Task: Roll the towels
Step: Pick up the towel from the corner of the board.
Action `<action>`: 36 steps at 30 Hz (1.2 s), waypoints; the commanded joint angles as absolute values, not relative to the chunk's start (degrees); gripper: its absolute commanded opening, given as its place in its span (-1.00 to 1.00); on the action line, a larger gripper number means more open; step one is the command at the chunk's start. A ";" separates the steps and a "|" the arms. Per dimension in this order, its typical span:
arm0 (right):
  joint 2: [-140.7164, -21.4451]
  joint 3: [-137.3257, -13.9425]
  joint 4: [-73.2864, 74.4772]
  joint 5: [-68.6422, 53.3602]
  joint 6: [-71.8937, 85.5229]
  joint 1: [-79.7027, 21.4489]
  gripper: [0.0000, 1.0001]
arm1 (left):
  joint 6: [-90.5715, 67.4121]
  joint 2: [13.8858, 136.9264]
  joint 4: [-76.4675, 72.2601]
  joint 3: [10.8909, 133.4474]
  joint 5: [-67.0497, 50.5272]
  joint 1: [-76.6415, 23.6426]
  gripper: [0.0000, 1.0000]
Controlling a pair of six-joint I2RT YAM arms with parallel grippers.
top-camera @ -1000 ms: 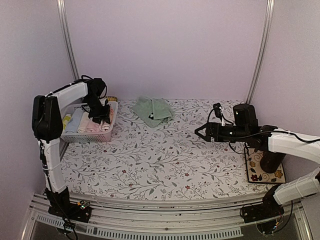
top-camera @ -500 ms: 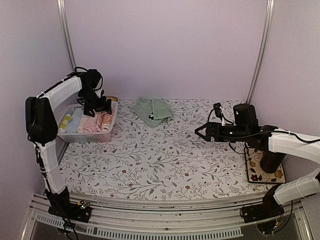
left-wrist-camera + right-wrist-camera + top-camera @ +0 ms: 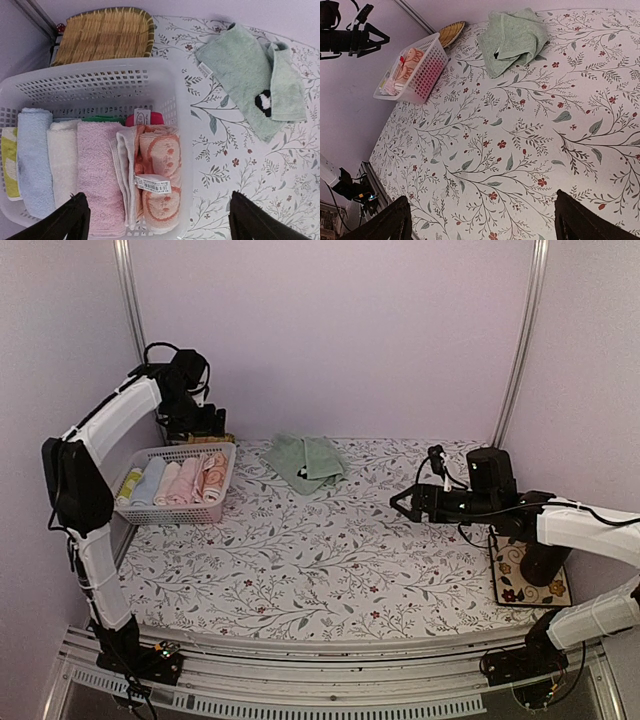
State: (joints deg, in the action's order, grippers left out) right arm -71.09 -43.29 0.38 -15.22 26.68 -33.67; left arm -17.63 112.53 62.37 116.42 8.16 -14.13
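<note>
The orange-salmon towel (image 3: 159,185) lies rolled at the right end of the white basket (image 3: 100,80), a barcode tag on top; it also shows in the top view (image 3: 212,478). The mint green towel (image 3: 305,462) lies crumpled and unrolled on the table by the back wall, its dark-and-white mark visible in the left wrist view (image 3: 262,101). My left gripper (image 3: 198,423) hangs open high above the basket's back edge, holding nothing. My right gripper (image 3: 402,503) hovers open over the table's right middle, empty and pointing left, well short of the green towel (image 3: 512,40).
The basket (image 3: 170,512) at the back left also holds rolled blue, cream, pink and yellow-green towels. A woven bamboo tray (image 3: 105,35) sits behind it against the wall. A patterned mat (image 3: 530,585) lies at the right edge under the right arm.
My left gripper opened, let go of the orange-salmon towel in the basket, and rose up and back out of it. The right arm has not moved.
</note>
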 commanded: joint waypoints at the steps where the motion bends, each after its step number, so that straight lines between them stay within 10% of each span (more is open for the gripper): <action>1: -69.95 -42.16 -0.78 -11.43 25.43 -33.73 0.99 | -17.50 109.66 58.86 116.91 12.94 -14.68 0.93; 13: -65.61 -39.95 -0.27 -0.68 23.84 -33.55 0.98 | -18.40 105.14 44.29 105.74 4.60 -14.64 0.93; 26: -68.45 -40.42 -0.28 0.29 23.93 -33.57 0.98 | -18.80 114.45 40.59 105.05 -1.28 -14.97 -0.26; 36: -69.21 -40.76 -0.01 0.94 23.75 -33.66 0.98 | -20.03 118.28 41.66 102.57 3.69 -14.89 -0.34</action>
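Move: The orange roll lies in the basket under the left hand, about 3 cm back, level sideways and some 14 cm down. The basket's right rim runs roughly 5 cm to the right of that roll, the pink roll lies about 9 cm to its left, and the green towel is spread on the table some 10 cm ahead of the hand, 27 cm right and 21 cm down. From the right hand, the orange roll is about 18 cm ahead, 61 cm left and 12 cm down. The empty left hand rises another 2 cm or so with its fingers tipping up, then swings about 4 cm right and as far forward while the fingers go from wide open to about a third open, and comes down some 11 cm from its peak, tipping down again, towards the basket's right rim and the far part of the orange roll beside it. Meanwhile the right hand, empty and still wide open over the bare table, drifts some 4 cm right and a little forward, turning about 10 degrees clockwise. ##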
